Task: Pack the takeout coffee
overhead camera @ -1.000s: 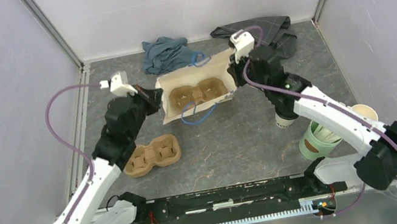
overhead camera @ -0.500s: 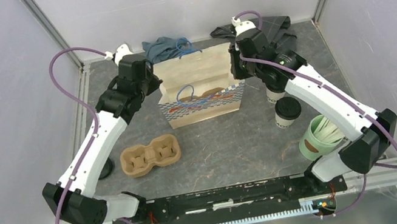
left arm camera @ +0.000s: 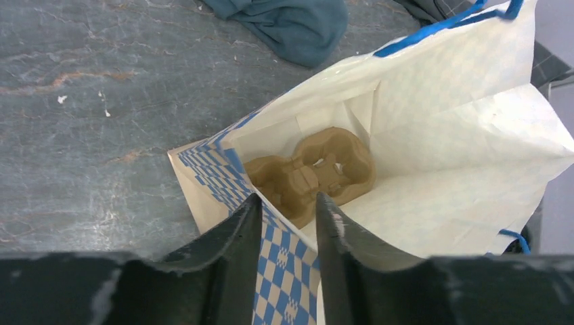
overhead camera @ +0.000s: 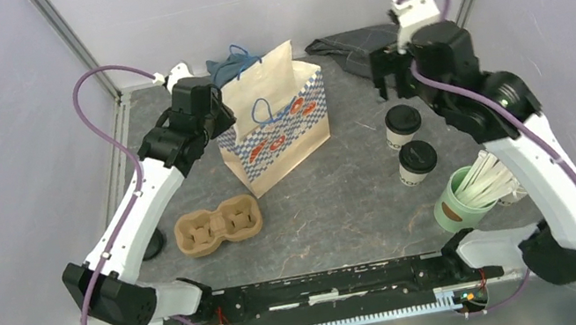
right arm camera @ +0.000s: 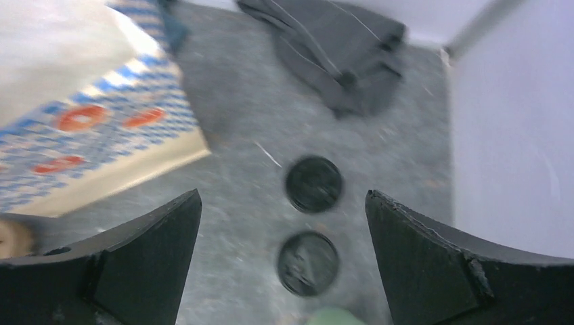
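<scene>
Two takeout coffee cups with black lids stand right of centre, one (overhead camera: 403,124) behind the other (overhead camera: 418,160). From the right wrist view their lids (right arm camera: 313,184) (right arm camera: 308,263) lie below and between my right gripper (right arm camera: 283,193), which hangs wide open above them (overhead camera: 396,83), holding nothing. A checkered paper bag (overhead camera: 273,125) stands open mid-table with a brown cup carrier (left arm camera: 318,169) in its bottom. My left gripper (left arm camera: 288,198) straddles the bag's left rim (overhead camera: 222,127), jaws parted, the bag wall (left arm camera: 291,271) between the fingers.
A second brown cup carrier (overhead camera: 218,226) lies on the table in front of the bag. A mint-green cup with white sticks (overhead camera: 465,196) stands near the right arm. A blue cloth (overhead camera: 235,62) and a dark cloth (overhead camera: 349,46) lie at the back wall.
My right gripper let go of the bag, opened wide and swung up to the back right above the cups. The bag turned and now stands askew. My left jaws loosened on its rim.
</scene>
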Motion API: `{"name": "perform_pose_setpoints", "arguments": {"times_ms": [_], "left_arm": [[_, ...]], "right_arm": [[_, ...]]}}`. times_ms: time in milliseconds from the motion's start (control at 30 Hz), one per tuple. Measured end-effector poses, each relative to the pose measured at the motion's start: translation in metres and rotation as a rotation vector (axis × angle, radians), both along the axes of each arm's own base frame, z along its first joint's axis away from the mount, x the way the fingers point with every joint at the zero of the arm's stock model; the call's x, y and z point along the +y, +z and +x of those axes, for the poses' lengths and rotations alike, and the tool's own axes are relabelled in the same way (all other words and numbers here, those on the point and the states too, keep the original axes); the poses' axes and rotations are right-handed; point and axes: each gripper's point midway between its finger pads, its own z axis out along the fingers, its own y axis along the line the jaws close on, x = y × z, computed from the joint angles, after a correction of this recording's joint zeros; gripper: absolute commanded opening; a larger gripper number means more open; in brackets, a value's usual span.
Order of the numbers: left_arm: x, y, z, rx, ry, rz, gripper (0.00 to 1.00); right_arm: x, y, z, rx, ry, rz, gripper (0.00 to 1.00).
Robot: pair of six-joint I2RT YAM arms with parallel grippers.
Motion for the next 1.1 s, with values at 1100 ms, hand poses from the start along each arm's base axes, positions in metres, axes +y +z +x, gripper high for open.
{"name": "perform_pose_setpoints", "arguments": {"times_ms": [1100], "left_arm": [[0.000,-0.008,-0.017,0.100,-0.043,0.032,0.74]], "right_arm": [[-0.086,-0.254,-0.045,0.743,-0.104,-0.049,0.97]]}}
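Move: From the right hand, the nearer lidded coffee cup is about 8 cm right, 3 cm back and some 35 cm below; the farther cup stands roughly 11 cm beyond that one, and the green straw tub 10 cm nearer the base and 9 cm right of it. The bag's middle lies 24 cm left and 9 cm ahead. From the left hand, the bag's middle is 14 cm right, 1 cm ahead and 14 cm below; the nearer cup is 46 cm right and 12 cm back. The right hand swings right off its high spot and then dives, some 25 cm in all with a little drawing back, tipping its wide-open fingers about 45 degrees farther down, and eases to a stop over the nearer coffee cup's lid without closing. Meanwhile the left fingers, already parted at the bag's rim, open much wider and back off about 2 cm, coming free of the paper. ##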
